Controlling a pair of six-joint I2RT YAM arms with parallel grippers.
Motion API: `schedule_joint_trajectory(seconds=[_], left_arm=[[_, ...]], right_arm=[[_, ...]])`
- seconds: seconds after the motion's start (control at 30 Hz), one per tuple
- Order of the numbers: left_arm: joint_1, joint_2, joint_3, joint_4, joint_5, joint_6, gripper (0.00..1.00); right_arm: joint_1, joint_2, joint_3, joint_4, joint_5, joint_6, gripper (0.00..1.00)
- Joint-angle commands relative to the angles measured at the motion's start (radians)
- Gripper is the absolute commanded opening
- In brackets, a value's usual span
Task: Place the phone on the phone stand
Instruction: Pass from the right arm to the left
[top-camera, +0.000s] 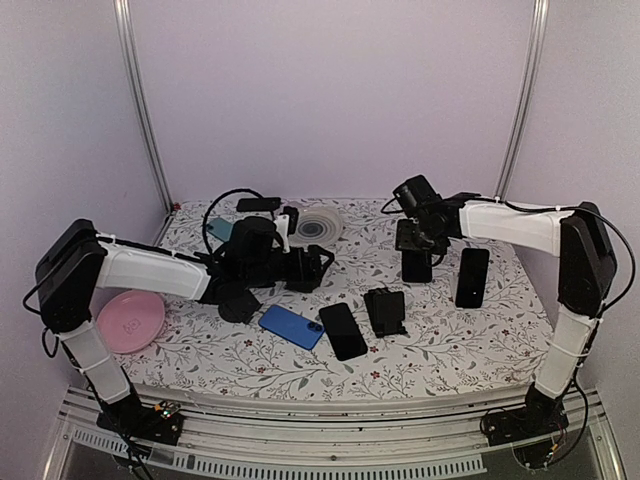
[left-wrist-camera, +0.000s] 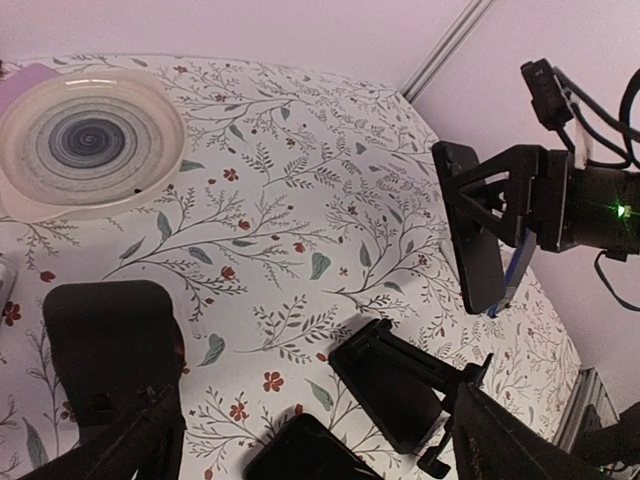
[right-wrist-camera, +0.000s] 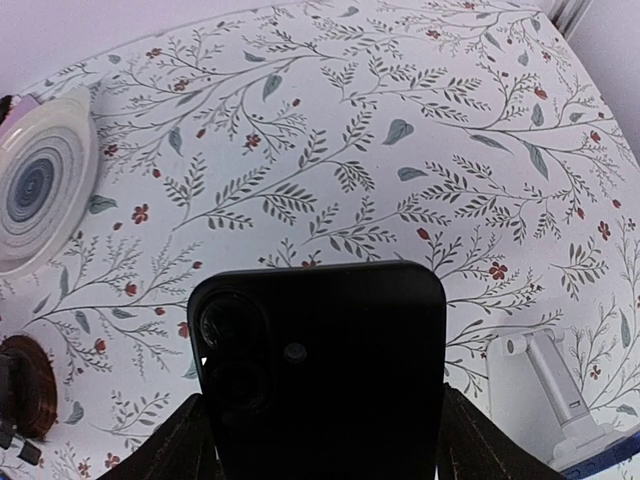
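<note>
My right gripper (top-camera: 415, 248) is shut on a black phone (top-camera: 417, 266), holding it upright above the table at the back right. In the right wrist view this phone (right-wrist-camera: 320, 360) fills the space between my fingers (right-wrist-camera: 170, 450), camera lenses to the left. A black phone stand (top-camera: 385, 309) rests on the table in front of it, slightly left. My left gripper (top-camera: 318, 266) hovers open left of the stand. The left wrist view shows the stand (left-wrist-camera: 400, 385) lying between the open fingers (left-wrist-camera: 110, 440), with the held phone (left-wrist-camera: 475, 235) beyond it.
On the table lie a black phone (top-camera: 342, 330), a blue phone (top-camera: 291, 326) and another black phone (top-camera: 472, 277). A spiral-patterned plate (top-camera: 320, 225) sits at the back. There is a pink plate (top-camera: 130, 320) at the left and a white stand (right-wrist-camera: 560, 385).
</note>
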Motion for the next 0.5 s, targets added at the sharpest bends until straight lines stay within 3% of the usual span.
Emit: schedule_joint_trajectory(seconds=[0.0, 0.47], left_arm=[[-0.030, 0.020, 0.040, 0.075, 0.073, 0.009, 0.93], [-0.065, 0.023, 0.034, 0.173, 0.098, -0.029, 0.91]], right_arm=[[0.038, -0.097, 0.040, 0.044, 0.005, -0.022, 0.54], [0.092, -0.206, 0.023, 0.164, -0.098, -0.048, 0.55]])
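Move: The phone is already in the right gripper, its middle roughly 4 cm below that hand; from the open left gripper it lies about 8 cm ahead, 20 cm right and 6 cm lower. The right hand's goal, the left gripper, is some 20 cm left and 7 cm back. A round-base stand sits 5 cm left and 4 cm ahead of the left gripper; the black folding stand stands 8 cm back and 6 cm left of the right hand, both on the table well below. Keep the right gripper's hold on the phone and carry it up about 8 cm and to the left about 5 cm, towards the left gripper, tipping the fingers up a little and turning counter-clockwise. Meanwhile bring the left gripper, kept wide open, right and up with a slight draw back, about 5 cm in all, swinging a little clockwise; no touch on the phone yet. ##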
